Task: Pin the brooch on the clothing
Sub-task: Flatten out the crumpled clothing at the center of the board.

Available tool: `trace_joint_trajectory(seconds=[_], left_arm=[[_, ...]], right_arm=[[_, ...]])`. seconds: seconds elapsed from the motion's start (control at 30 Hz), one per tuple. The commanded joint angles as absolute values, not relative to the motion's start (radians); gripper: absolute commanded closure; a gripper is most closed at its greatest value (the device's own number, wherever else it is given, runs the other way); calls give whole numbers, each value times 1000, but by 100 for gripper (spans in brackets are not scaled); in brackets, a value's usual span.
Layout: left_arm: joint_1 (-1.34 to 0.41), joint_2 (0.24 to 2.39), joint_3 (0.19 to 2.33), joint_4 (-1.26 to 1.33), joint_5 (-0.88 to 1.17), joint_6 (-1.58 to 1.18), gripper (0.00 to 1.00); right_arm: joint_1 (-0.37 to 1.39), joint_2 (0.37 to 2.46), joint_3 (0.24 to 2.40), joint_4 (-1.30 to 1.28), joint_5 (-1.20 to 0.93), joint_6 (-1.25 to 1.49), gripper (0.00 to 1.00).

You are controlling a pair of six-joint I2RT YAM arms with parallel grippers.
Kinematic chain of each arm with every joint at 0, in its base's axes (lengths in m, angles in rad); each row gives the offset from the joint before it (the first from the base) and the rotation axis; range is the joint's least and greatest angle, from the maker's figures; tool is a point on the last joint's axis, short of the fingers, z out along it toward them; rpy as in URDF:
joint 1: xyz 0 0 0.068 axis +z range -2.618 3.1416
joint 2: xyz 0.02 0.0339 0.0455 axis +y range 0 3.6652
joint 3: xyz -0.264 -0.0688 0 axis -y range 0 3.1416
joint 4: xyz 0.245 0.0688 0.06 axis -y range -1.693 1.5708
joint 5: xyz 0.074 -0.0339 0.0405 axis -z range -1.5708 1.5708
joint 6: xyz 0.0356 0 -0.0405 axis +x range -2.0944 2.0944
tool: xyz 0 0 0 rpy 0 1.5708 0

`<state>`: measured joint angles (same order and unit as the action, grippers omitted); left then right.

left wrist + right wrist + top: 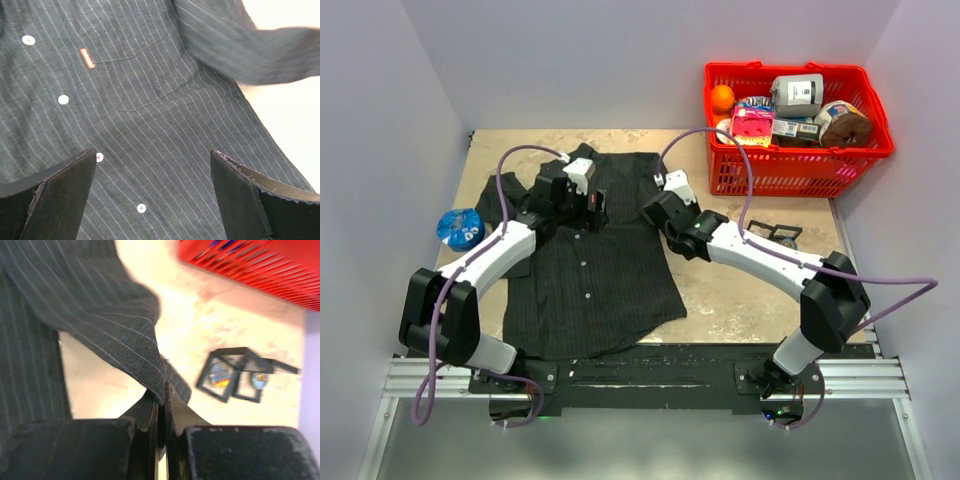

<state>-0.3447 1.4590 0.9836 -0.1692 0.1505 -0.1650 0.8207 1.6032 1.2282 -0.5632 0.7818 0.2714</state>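
The clothing [590, 280], a dark pinstriped shirt, lies spread flat on the table between the arms. My left gripper [592, 207] hovers open above its chest. In the left wrist view the left gripper [153, 154] has only cloth [165, 100] between its wide fingers, with the red tag [87, 58] and pale buttons [63, 99] beyond. My right gripper [650, 210] is at the shirt's right sleeve. The right wrist view shows the right gripper [161, 392] shut on a fold of sleeve cloth [100, 305]. A blue-and-white round piece [460, 228] lies left of the shirt; I cannot tell whether it is the brooch.
A red basket [800, 170] full of groceries stands at the back right, its wall [250, 267] close beyond the right gripper. A small black double frame [775, 233] lies on the tan tabletop right of the sleeve, also seen as the frame [240, 372] in the right wrist view.
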Motion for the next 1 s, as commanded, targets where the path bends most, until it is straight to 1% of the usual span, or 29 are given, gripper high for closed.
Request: trace_joint_trajectory(seconds=[0.0, 0.07, 0.13, 0.17, 0.23, 0.27, 0.33, 0.4, 0.53, 0.6, 0.7, 0.87, 0.93, 0.97], left_arm=[[-339, 1396, 999, -158, 114, -152, 1], [-339, 1394, 997, -158, 106, -150, 1], [-339, 1394, 999, -161, 106, -150, 1], [-341, 1396, 1000, -161, 110, -150, 1], [-341, 1393, 1002, -163, 113, -150, 1], [-339, 1393, 1000, -164, 115, -152, 1], [-341, 1390, 1000, -163, 117, -153, 1], [-341, 1388, 1000, -163, 123, -155, 1], [-341, 1382, 1002, -164, 129, -156, 1], [-341, 1376, 1002, -163, 124, -156, 1], [-339, 1361, 1014, -173, 124, -155, 1], [-334, 1338, 1002, -161, 65, -144, 1], [-334, 1336, 1003, -172, 54, -143, 1], [-334, 1332, 1003, -170, 54, -141, 1]], right_arm=[[870, 1635, 1250, -643, 948, 276, 100], [928, 1658, 1224, -649, 945, 319, 100], [971, 1715, 1218, -673, 907, 363, 95], [985, 1732, 1215, -695, 879, 415, 82], [1015, 1746, 1200, -695, 792, 455, 61], [1023, 1735, 1177, -681, 766, 489, 37], [1023, 1663, 1149, -658, 697, 512, 23], [1017, 1602, 1117, -621, 670, 528, 12], [934, 1494, 1077, -522, 519, 526, 11], [850, 1462, 1037, -437, 395, 517, 11], [784, 1485, 1008, -359, 322, 492, 12], [775, 1566, 1020, -324, 276, 443, 13], [762, 1591, 1019, -322, 276, 434, 16], [744, 1592, 1006, -304, 273, 427, 25]])
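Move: The right hand holds the shirt's right sleeve near the cuff, up in the air; the shirt's lower right edge, where the cuff is taken, lies about 8 cm back, 5 cm to its left and 12 cm below. From the right hand, the button row is some 24 cm left and 8 cm back, the brooch box about 15 cm right and 3 cm back. From the left hand that edge lies roughly 13 cm back and 16 cm right, 11 cm below. Still pinching the sleeve, the right hand sweeps back and down about 8 cm each, and a little left, to the shirt's right edge, its fingers opening wide to let go of the cuff. It then rises and goes forward about 5 cm, rolling its left side up some 30 degrees, and sinks again over the cuff, fingers wide, while the open left hand lifts about 3 cm above the shirt. ##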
